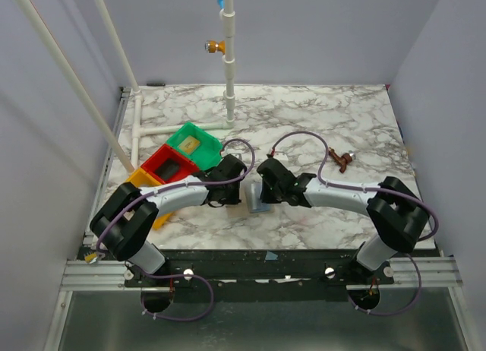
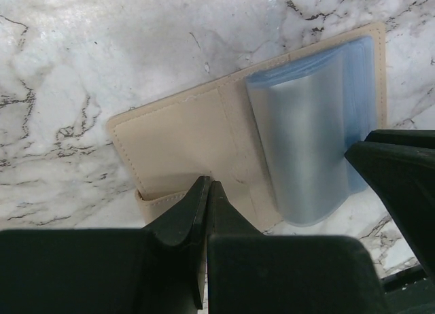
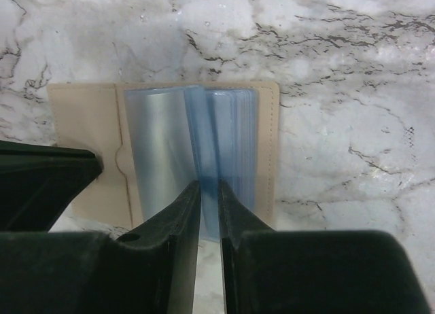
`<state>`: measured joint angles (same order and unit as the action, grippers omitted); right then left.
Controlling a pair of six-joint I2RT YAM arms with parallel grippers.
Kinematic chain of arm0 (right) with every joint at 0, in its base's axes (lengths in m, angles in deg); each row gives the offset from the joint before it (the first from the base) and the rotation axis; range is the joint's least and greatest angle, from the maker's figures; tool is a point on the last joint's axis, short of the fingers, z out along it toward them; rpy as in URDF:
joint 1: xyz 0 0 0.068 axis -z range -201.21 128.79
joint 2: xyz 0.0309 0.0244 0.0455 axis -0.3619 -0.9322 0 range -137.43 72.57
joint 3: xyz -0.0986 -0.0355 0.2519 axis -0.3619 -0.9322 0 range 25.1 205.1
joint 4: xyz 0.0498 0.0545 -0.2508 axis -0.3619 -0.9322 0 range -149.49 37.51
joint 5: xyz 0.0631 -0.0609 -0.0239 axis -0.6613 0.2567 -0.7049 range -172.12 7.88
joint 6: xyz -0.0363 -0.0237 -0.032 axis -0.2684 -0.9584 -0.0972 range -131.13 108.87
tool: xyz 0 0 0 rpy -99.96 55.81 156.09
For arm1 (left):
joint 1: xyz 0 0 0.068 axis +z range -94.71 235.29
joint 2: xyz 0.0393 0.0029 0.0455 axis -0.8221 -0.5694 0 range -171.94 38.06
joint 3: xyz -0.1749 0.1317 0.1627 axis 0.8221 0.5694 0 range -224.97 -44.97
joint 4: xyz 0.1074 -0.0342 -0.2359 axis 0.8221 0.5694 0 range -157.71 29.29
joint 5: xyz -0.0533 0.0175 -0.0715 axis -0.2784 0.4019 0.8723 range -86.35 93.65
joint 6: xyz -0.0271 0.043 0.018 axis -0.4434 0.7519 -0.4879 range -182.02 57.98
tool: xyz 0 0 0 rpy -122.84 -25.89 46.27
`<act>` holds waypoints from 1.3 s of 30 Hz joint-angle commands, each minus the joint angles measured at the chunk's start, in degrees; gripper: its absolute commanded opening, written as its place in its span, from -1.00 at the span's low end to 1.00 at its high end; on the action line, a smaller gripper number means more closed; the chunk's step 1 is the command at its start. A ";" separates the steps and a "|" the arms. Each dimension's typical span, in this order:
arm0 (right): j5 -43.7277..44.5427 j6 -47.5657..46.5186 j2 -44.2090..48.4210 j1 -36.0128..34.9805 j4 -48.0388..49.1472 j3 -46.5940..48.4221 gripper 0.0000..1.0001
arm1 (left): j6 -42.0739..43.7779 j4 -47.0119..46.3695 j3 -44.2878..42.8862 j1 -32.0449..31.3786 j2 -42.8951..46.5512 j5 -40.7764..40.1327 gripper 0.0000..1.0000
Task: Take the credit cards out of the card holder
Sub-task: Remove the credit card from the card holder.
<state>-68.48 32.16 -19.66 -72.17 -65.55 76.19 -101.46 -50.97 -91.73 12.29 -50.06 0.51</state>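
Observation:
The card holder (image 2: 177, 141) lies open on the marble table, tan cover down, its grey-blue plastic sleeves (image 2: 306, 137) fanned upward. In the top view it sits between both grippers (image 1: 258, 205). My left gripper (image 2: 207, 186) is shut, its tips resting on the tan flap with nothing between them. My right gripper (image 3: 209, 185) has narrowed onto a raised blue sleeve (image 3: 224, 137) of the card holder (image 3: 81, 124). No credit card shows inside the sleeves. One tan-gold credit card (image 1: 189, 143) lies in the green tray.
Green (image 1: 182, 129), red (image 1: 156, 157) and orange (image 1: 140, 176) trays stand at the left behind my left arm. A small brown object (image 1: 343, 161) lies at the right. A white pipe post (image 1: 229, 70) rises at the back.

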 commanded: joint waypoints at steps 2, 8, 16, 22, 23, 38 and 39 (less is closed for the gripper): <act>-2.53 -1.25 -1.82 -0.17 1.34 2.39 -0.61 | -0.73 -0.63 0.38 -0.28 1.74 1.16 -1.00; -4.37 -0.96 -2.57 -0.11 2.49 3.13 -0.61 | -0.73 0.39 0.26 0.11 3.47 0.77 -1.00; -2.88 -0.12 -1.98 -0.11 1.99 4.19 -0.59 | -0.51 1.77 0.09 0.68 5.56 0.16 -1.00; 1.70 -0.87 1.66 0.13 -0.52 4.02 -0.20 | -0.39 1.73 0.44 1.17 5.03 0.22 -1.00; 2.10 -0.92 2.43 0.51 -0.78 3.66 -0.14 | -0.37 1.69 0.44 1.25 4.83 0.24 -1.00; -5.45 0.58 6.43 8.11 3.07 -6.77 0.25 | -0.46 0.45 0.36 1.69 1.83 1.29 -1.00; -7.14 0.75 6.63 8.69 4.77 -8.13 0.31 | -0.42 0.32 0.27 1.69 1.49 1.29 -1.00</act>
<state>-69.59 31.94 -14.13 -65.00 -65.18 72.13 -101.75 -49.68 -91.73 13.69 -46.83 0.71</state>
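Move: The card holder's blue sleeves lie right under the right fingertips, their middle about 2 cm ahead, level left-right and 1 cm below. The curled clear sleeve is about 3 cm to the left of them. The holder's bare beige flap has its middle some 8 cm to this hand's left, 1 cm ahead and 2 cm down. From the left hand, whose shut tips are on that flap, the blue sleeves lie about 8 cm right and 2 cm ahead. Across the blue sleeves the right hand's nearly shut fingers work about 2.5 cm to the left, then open, rise some 4 cm with a little forward reach, swing about 6 cm right and sink again with the gap astride the holder's right edge. The left hand's shut tips lift off the beige flap meanwhile, ending slightly above it. ##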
